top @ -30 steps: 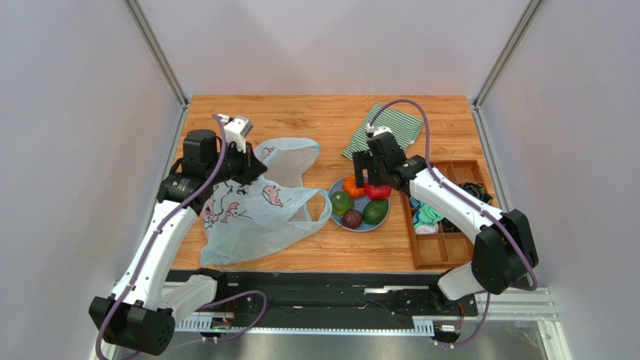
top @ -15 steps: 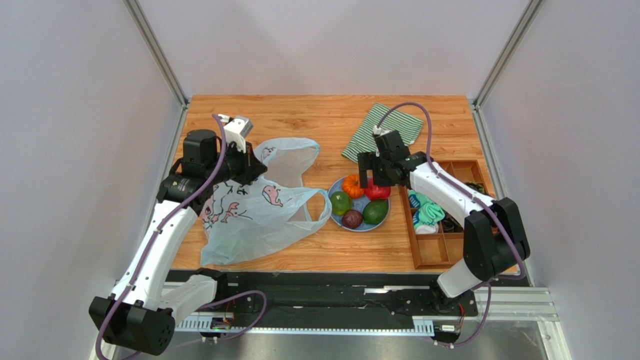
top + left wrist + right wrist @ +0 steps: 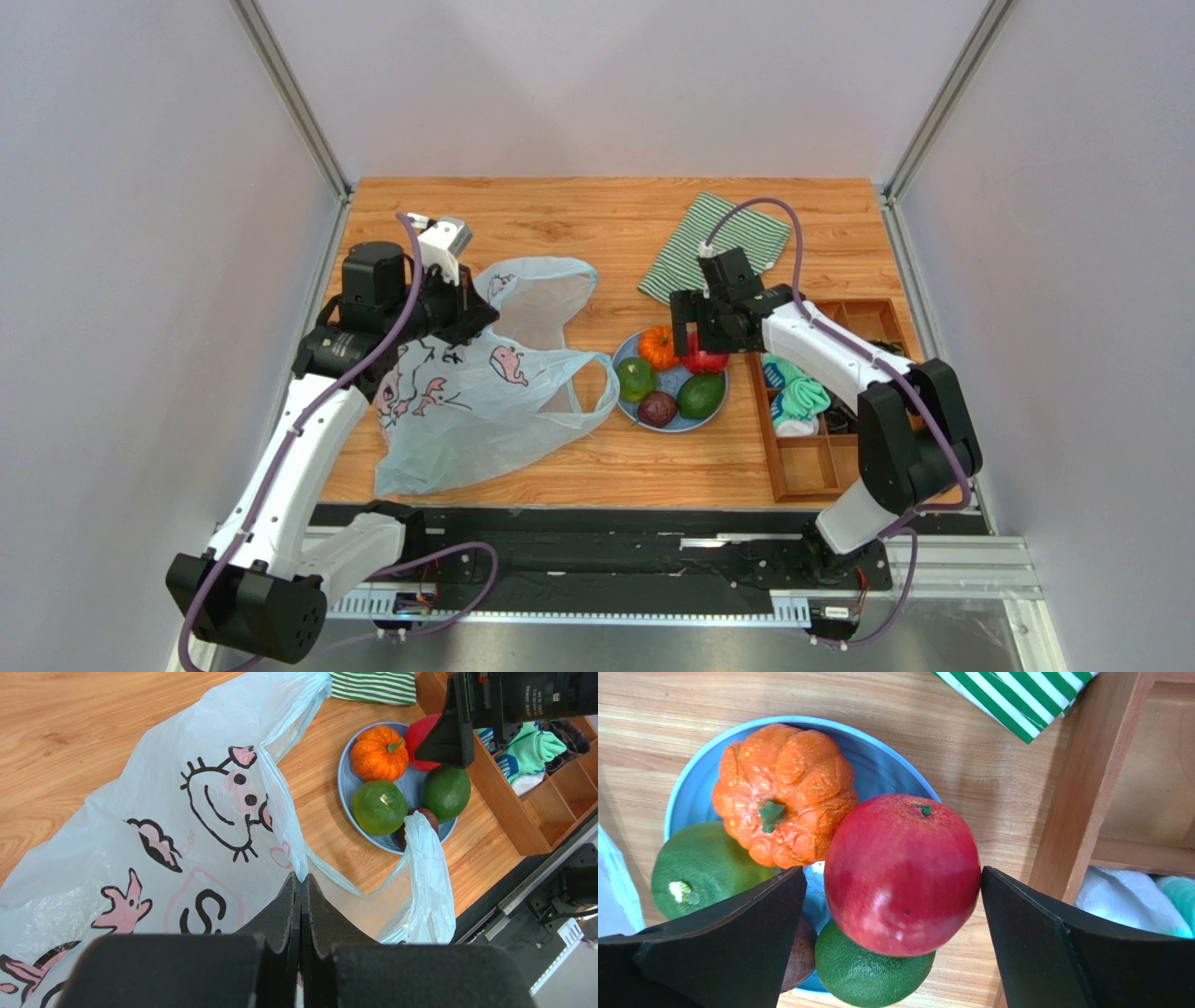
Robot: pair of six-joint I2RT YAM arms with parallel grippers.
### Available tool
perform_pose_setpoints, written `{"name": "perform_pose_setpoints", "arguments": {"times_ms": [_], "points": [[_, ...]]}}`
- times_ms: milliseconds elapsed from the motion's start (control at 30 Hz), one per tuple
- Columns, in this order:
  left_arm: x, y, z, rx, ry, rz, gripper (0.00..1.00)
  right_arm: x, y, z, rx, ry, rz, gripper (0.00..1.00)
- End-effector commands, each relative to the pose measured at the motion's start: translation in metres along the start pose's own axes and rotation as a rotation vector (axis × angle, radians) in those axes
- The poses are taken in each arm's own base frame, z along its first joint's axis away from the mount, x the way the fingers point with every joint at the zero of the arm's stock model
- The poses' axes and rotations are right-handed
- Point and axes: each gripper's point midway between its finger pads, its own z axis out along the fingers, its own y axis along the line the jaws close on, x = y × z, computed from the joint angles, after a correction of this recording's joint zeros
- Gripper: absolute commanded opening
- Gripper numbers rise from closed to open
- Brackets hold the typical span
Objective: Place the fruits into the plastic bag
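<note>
The plastic bag (image 3: 477, 399) lies pale and translucent on the table's left half, printed with a cartoon face (image 3: 217, 798). My left gripper (image 3: 302, 876) is shut, pinching the bag's rim and holding it up. The fruits sit on a blue plate (image 3: 673, 427): an orange one (image 3: 781, 794), a red apple (image 3: 903, 875), a bright green one (image 3: 696, 871), a dark green one (image 3: 871, 973) and a dark purple one (image 3: 658, 409). My right gripper (image 3: 892, 871) is open just above the plate, its fingers (image 3: 738, 931) on either side of the apple.
A green striped cloth (image 3: 723, 241) lies behind the plate. A wooden compartment tray (image 3: 828, 469) holding rolled cloths and dark items stands right of the plate, its wall close to my right finger. The bag's free handle (image 3: 428, 875) droops next to the plate.
My right gripper has moved down a little and settled over the red apple, its jaws staying about as wide open. The left arm and the bag have not moved.
</note>
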Motion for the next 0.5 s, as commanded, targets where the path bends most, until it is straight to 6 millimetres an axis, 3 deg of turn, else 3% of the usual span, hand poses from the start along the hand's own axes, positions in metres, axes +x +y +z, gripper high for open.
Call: {"name": "perform_pose_setpoints", "arguments": {"times_ms": [0, 267, 300, 467], "points": [[-0.015, -0.001, -0.005, -0.004, -0.041, 0.026, 0.00, 0.001, -0.002, 0.007, 0.008, -0.003, 0.018, 0.98], [-0.015, -0.001, -0.005, -0.007, -0.042, 0.026, 0.00, 0.001, -0.007, 0.006, 0.024, -0.007, 0.014, 0.82], [-0.015, -0.001, -0.005, -0.007, -0.042, 0.026, 0.00, 0.001, -0.007, 0.005, 0.025, -0.007, 0.012, 0.76], [-0.015, -0.001, -0.005, -0.004, -0.042, 0.027, 0.00, -0.002, -0.011, -0.003, 0.042, -0.025, 0.007, 0.64]]}}
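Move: The red pomegranate already sits between the right hand's open fingers, its middle about 2 cm below the hand point and 1 cm to the right. The orange pumpkin is some 6 cm left and 2 cm farther out, the avocado 6 cm nearer the base and 1 cm left, and the green lime 10 cm left and 4 cm back, all roughly 4 cm down. From the left hand the pomegranate lies about 29 cm right, 4 cm ahead and 19 cm down. The right hand finishes settling over the pomegranate, sinking about 1 cm more with a slight drift to its right, while the wide-open fingers close by roughly a quarter of their range and come up against opposite sides of the fruit. The descent then ends and the pads pinch the pomegranate at about its widest part, the grip effort rising, with hardly any turn of the wrist, while the left hand stays still and keeps its shut grip on the plastic bag. ##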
